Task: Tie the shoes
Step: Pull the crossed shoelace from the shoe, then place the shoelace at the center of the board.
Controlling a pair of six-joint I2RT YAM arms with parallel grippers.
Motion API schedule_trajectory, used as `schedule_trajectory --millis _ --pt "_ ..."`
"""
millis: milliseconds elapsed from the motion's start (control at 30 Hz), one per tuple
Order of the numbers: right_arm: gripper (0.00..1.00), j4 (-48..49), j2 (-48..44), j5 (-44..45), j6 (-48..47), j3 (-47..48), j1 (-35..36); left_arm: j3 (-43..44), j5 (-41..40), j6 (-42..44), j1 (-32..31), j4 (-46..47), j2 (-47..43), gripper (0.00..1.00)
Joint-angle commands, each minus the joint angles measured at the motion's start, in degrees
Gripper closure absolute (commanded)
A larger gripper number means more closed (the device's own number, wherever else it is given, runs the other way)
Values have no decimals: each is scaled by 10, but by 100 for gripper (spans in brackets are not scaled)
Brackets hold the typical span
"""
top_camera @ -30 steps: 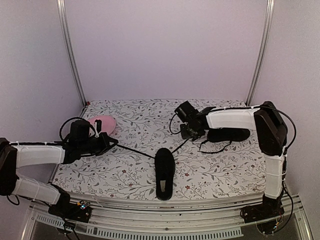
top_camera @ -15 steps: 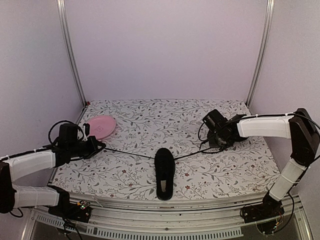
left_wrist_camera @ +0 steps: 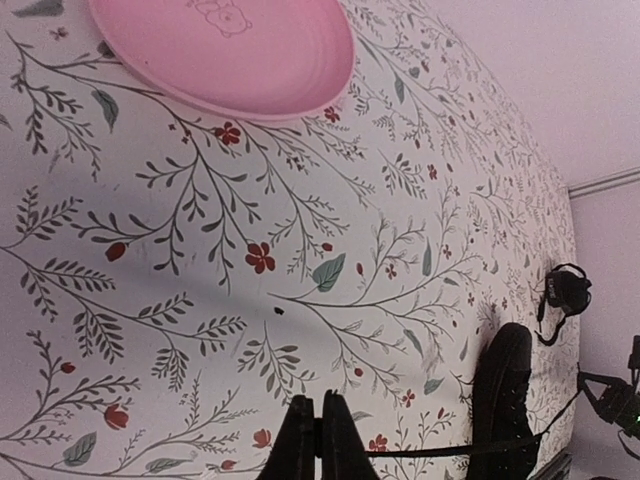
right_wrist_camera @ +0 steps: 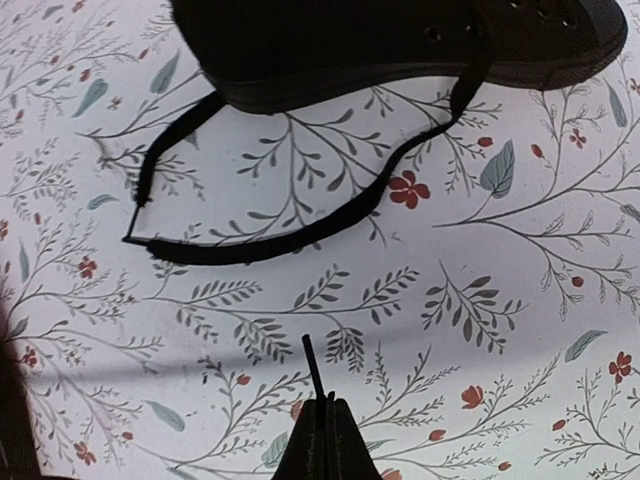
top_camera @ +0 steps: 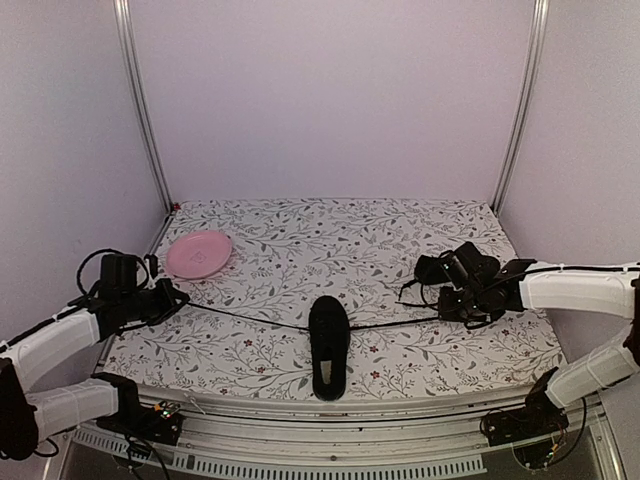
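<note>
One black shoe [top_camera: 329, 346] lies at the table's near middle, toe toward the back. Its two thin laces are stretched out sideways, nearly straight. My left gripper [top_camera: 181, 297] is shut on the left lace [top_camera: 250, 314], far left of the shoe. The left wrist view shows the shut fingers [left_wrist_camera: 340, 445], with the lace [left_wrist_camera: 430, 451] running right to the shoe [left_wrist_camera: 503, 400]. My right gripper [top_camera: 443, 312] is shut on the right lace [top_camera: 395, 323]; its short end [right_wrist_camera: 312, 365] sticks out of the fingertips [right_wrist_camera: 337, 440]. The other shoe [right_wrist_camera: 400, 40] lies just beyond, its own lace [right_wrist_camera: 300, 235] loose on the cloth.
A pink plate [top_camera: 198, 254] sits at the back left, also large in the left wrist view [left_wrist_camera: 225, 50]. The floral cloth [top_camera: 300, 240] covers the table. In the top view the second shoe [top_camera: 430, 268] is mostly hidden behind the right arm.
Both arms have drawn apart, the left going left and the right going right and nearer. The centre shoe's laces have stayed nearly straight.
</note>
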Motion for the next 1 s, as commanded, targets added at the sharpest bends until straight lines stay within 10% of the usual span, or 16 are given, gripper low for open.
schedule_trajectory --millis 0,467,667,967 --pt "98 130 -87 -69 -72 8 58 2 66 24 7 47 4 100" --pt "98 301 189 -305 -240 296 368 250 63 111 -224 101 201 100" --pt "20 282 195 -239 -248 319 364 336 107 153 -302 144 263 100" --pt "23 308 93 -256 -207 214 216 352 157 163 -338 175 287 100"
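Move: The left hand still holds its lace end, with the shoe 31 cm to its right, 4 cm back and 7 cm below. The pink plate lies about 24 cm straight ahead of it. The right hand holds the other end. Its goal is the bare cloth left of the shoe's heel, some 38 cm left, 17 back and 6 down; the shoe is 25 cm left, 4 back and 3 down. The second shoe sits about 19 ahead, 4 right. Keeping its pinch on one lace end, the right hand swings up and left across the shoe, about 38 cm, drawing back as it goes, turns counter-clockwise some 70 degrees, and opens wide to let go beyond the shoe. It then returns forward and right, open, towards the other lace. The left keeps hold and carries its end about 25 cm right and 16 up, turning clockwise. ##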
